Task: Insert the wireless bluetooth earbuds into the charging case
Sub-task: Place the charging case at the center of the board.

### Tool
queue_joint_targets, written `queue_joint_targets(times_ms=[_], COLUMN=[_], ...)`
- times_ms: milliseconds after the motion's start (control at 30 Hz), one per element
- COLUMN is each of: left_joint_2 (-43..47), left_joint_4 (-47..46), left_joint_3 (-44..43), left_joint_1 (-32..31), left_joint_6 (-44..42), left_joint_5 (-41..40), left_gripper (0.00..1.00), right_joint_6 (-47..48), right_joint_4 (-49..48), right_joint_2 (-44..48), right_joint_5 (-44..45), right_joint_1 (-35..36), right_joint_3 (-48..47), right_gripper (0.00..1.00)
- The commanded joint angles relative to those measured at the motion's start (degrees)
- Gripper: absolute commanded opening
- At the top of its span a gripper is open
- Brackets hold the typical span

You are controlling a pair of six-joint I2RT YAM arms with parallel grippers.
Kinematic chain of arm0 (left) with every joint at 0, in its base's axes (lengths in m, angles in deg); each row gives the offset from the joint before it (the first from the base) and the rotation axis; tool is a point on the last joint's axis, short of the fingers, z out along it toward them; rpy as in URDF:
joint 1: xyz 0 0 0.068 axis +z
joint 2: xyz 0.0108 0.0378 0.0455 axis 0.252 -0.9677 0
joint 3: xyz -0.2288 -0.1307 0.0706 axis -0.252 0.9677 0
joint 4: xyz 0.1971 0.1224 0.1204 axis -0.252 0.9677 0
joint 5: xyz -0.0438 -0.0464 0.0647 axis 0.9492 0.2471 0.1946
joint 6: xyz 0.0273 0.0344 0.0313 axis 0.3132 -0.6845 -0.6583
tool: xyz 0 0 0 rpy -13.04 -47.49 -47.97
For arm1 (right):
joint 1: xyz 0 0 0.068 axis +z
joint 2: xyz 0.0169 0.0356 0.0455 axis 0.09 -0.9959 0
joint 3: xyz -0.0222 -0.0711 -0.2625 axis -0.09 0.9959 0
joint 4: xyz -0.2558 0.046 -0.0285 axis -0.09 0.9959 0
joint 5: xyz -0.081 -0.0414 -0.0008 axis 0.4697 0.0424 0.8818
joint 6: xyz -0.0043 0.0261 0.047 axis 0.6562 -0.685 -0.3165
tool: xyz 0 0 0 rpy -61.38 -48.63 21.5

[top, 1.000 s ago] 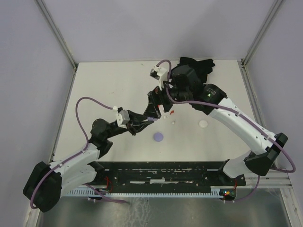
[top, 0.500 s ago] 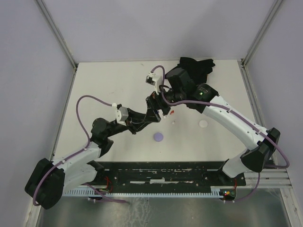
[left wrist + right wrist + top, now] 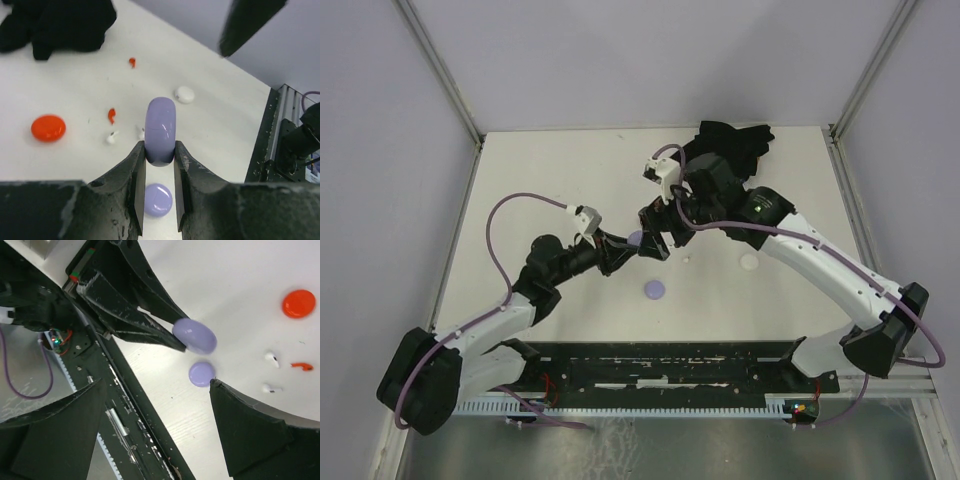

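My left gripper is shut on a lavender charging case, held on edge above the table. The case also shows in the right wrist view, and from above. Tiny earbuds lie on the table past it: two red and two white. My right gripper hangs wide open just above and beside the held case, holding nothing. Its view shows two white earbuds and a red one.
A lavender disc lies on the table under the left fingers. A red disc and a white disc lie further off. A black cloth is bunched at the back edge. The black rail runs along the near edge.
The left wrist has come down and turned, and the lavender case now shows at its fingertips. The right gripper swung left, then back right, staying open.
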Motion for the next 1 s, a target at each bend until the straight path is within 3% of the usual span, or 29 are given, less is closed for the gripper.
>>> queue_joint_targets(times_ms=[0,233,467,600,733,967], left_joint_2=[0.3,-8.4,-24.8,-31.5,-33.3,-31.7], left_joint_4=[19.2,35.6,47.3,49.1,52.3,59.1], left_joint_3=[-4.8,-8.9,-18.5,-21.5,-22.5,-23.7], left_joint_1=[0.3,1.1,1.9,2.0,2.1,2.3], left_joint_6=[6.5,15.8,17.6,18.4,18.8,17.1], left_joint_5=[-11.4,-15.9,-11.5,-9.2,-12.5,-20.5], left_gripper=[0.06,0.11,0.11,0.13,0.25,0.57], right_joint_6=[-3.3,-9.0,-11.9,-12.4,-12.7,-12.7], right_joint_4=[-1.5,-1.7,-4.2,-4.3,-4.2,-2.9], right_joint_2=[4.0,3.6,3.0,2.6,2.4,1.7], right_joint_5=[13.7,26.1,30.8,32.8,34.2,35.5], right_joint_1=[-1.2,-3.0,-4.6,-5.6,-6.6,-9.5], right_joint_3=[3.1,10.0,16.5,18.4,20.0,21.4], right_gripper=[0.93,0.93,0.93,0.93,0.93,0.94])
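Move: The purple charging case is already in the left fingers, and its spot near the middle of the board lies about 20 cm below that hand, 3 cm ahead and 2 cm left. At table level from the left hand, the purple disc is some 2 cm back and 4 cm right, the nearer white earbud 9 cm ahead and 8 cm right, and the red disc 16 cm ahead and 2 cm right. The right hand has that spot about 4 cm ahead, 5 cm left and 27 cm below. The purple charging case, still pinched by the left hand, is carried down some 18 cm to the board beside the purple disc, slightly forward and left, while the wrist tips about 60 degrees so the fingers point steeply down; only then do those fingers begin to open. The right hand, wide open, backs off to the right and down, each about 13 cm, drifting forward and turning clockwise. ##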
